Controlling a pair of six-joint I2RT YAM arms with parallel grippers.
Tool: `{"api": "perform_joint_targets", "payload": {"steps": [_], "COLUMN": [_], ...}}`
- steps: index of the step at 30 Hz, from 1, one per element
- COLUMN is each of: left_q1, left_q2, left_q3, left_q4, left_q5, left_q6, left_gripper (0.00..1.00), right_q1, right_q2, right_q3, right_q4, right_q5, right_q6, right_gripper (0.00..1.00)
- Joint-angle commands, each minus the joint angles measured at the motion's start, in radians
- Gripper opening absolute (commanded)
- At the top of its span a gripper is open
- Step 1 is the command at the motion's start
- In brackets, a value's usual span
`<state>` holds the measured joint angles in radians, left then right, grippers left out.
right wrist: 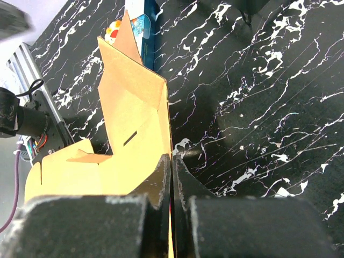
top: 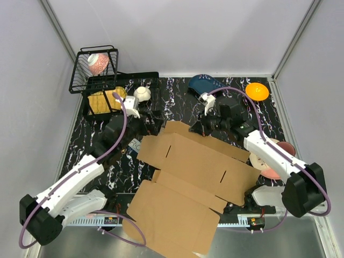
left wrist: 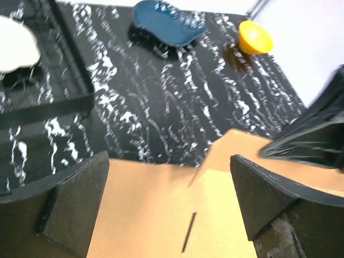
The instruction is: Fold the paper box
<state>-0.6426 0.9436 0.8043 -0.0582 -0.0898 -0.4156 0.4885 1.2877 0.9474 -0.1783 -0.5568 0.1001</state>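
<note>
The paper box is a large brown cardboard sheet with slits and creases, spread over the middle and near side of the table. Its far panel stands lifted. My right gripper is shut on that panel's far edge. In the right wrist view the fingers pinch the thin edge of the paper box, which rises to the left of them. My left gripper is at the sheet's far left corner. In the left wrist view its wide-open fingers straddle the paper box without touching it.
A black wire basket holding a pink and white bowl stands at the back left, with a white object beside it. A blue dish and an orange bowl sit at the back right. A pink plate lies under the right arm.
</note>
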Motion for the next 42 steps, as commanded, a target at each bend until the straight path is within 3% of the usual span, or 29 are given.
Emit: {"api": "perform_joint_targets", "payload": {"steps": [1, 6, 10, 16, 21, 22, 25, 26, 28, 35, 37, 42], "left_q1": [0.105, 0.282, 0.418, 0.445, 0.445, 0.445, 0.445, 0.445, 0.445, 0.393, 0.331, 0.105], "left_q2": [-0.066, -0.083, -0.026, 0.096, 0.164, 0.169, 0.156, 0.152, 0.136, 0.081, 0.054, -0.011], "left_q3": [-0.163, -0.261, -0.249, -0.2, -0.197, -0.201, -0.22, -0.227, -0.234, -0.255, -0.251, -0.243], "left_q4": [-0.004, 0.078, 0.141, 0.231, 0.239, 0.238, 0.229, 0.222, 0.21, 0.207, 0.193, 0.176], "left_q5": [0.056, 0.331, 0.528, 0.729, 0.814, 0.82, 0.819, 0.811, 0.805, 0.747, 0.701, 0.411], "left_q6": [-0.041, -0.133, -0.173, -0.184, -0.174, -0.172, -0.163, -0.157, -0.15, -0.138, -0.123, -0.075], "left_gripper": [0.99, 0.99, 0.99, 0.99, 0.88, 0.85, 0.63, 0.51, 0.4, 0.23, 0.17, 0.09], "right_q1": [0.001, 0.001, 0.001, 0.001, -0.001, 0.001, 0.001, 0.001, 0.002, 0.001, 0.004, 0.039], "right_q2": [-0.05, -0.062, -0.054, -0.054, -0.067, -0.067, -0.061, -0.06, -0.054, -0.034, -0.033, -0.025], "right_q3": [-0.012, -0.039, -0.039, -0.05, -0.052, -0.05, -0.048, -0.048, -0.05, -0.027, -0.006, 0.045], "right_q4": [0.008, 0.048, 0.057, 0.088, 0.092, 0.094, 0.096, 0.099, 0.102, 0.097, 0.077, -0.001], "right_q5": [0.025, -0.012, -0.04, -0.063, -0.065, -0.066, -0.068, -0.068, -0.068, -0.063, -0.042, 0.093], "right_q6": [-0.014, 0.009, 0.015, 0.027, 0.029, 0.029, 0.027, 0.029, 0.03, 0.032, 0.029, -0.025], "right_gripper": [0.0, 0.0, 0.0, 0.0, 0.0, 0.0, 0.0, 0.0, 0.0, 0.0, 0.0, 0.0]}}
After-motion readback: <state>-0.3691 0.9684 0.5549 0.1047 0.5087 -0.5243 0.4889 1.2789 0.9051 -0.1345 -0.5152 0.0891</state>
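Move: The left hand's wide-open fingers stand above the box's left flap; the flap's far edge lies about 3 cm to the left, level ahead and some 11 cm below. The raised far strip begins about 5 cm to this hand's right and roughly 7 cm below, and the small blue box lies about 8 cm left, 1 cm ahead and 20 cm down. From the right hand, already shut on that strip, the flap edge is about 16 cm left, 1 cm ahead and 4 cm lower. With its fingers wide open the left hand drops some 11 cm onto the left flap's far edge, swinging about 7 cm left and then 4 cm back to the right as the wrist tips further down, and then closes to pinch the cardboard edge. Keeping that pinch it draws right, up and back by about 3 cm each way, the wrist easing part of the way up again, while the right hand stays nearly in place with its closed fingers still holding the far strip. ##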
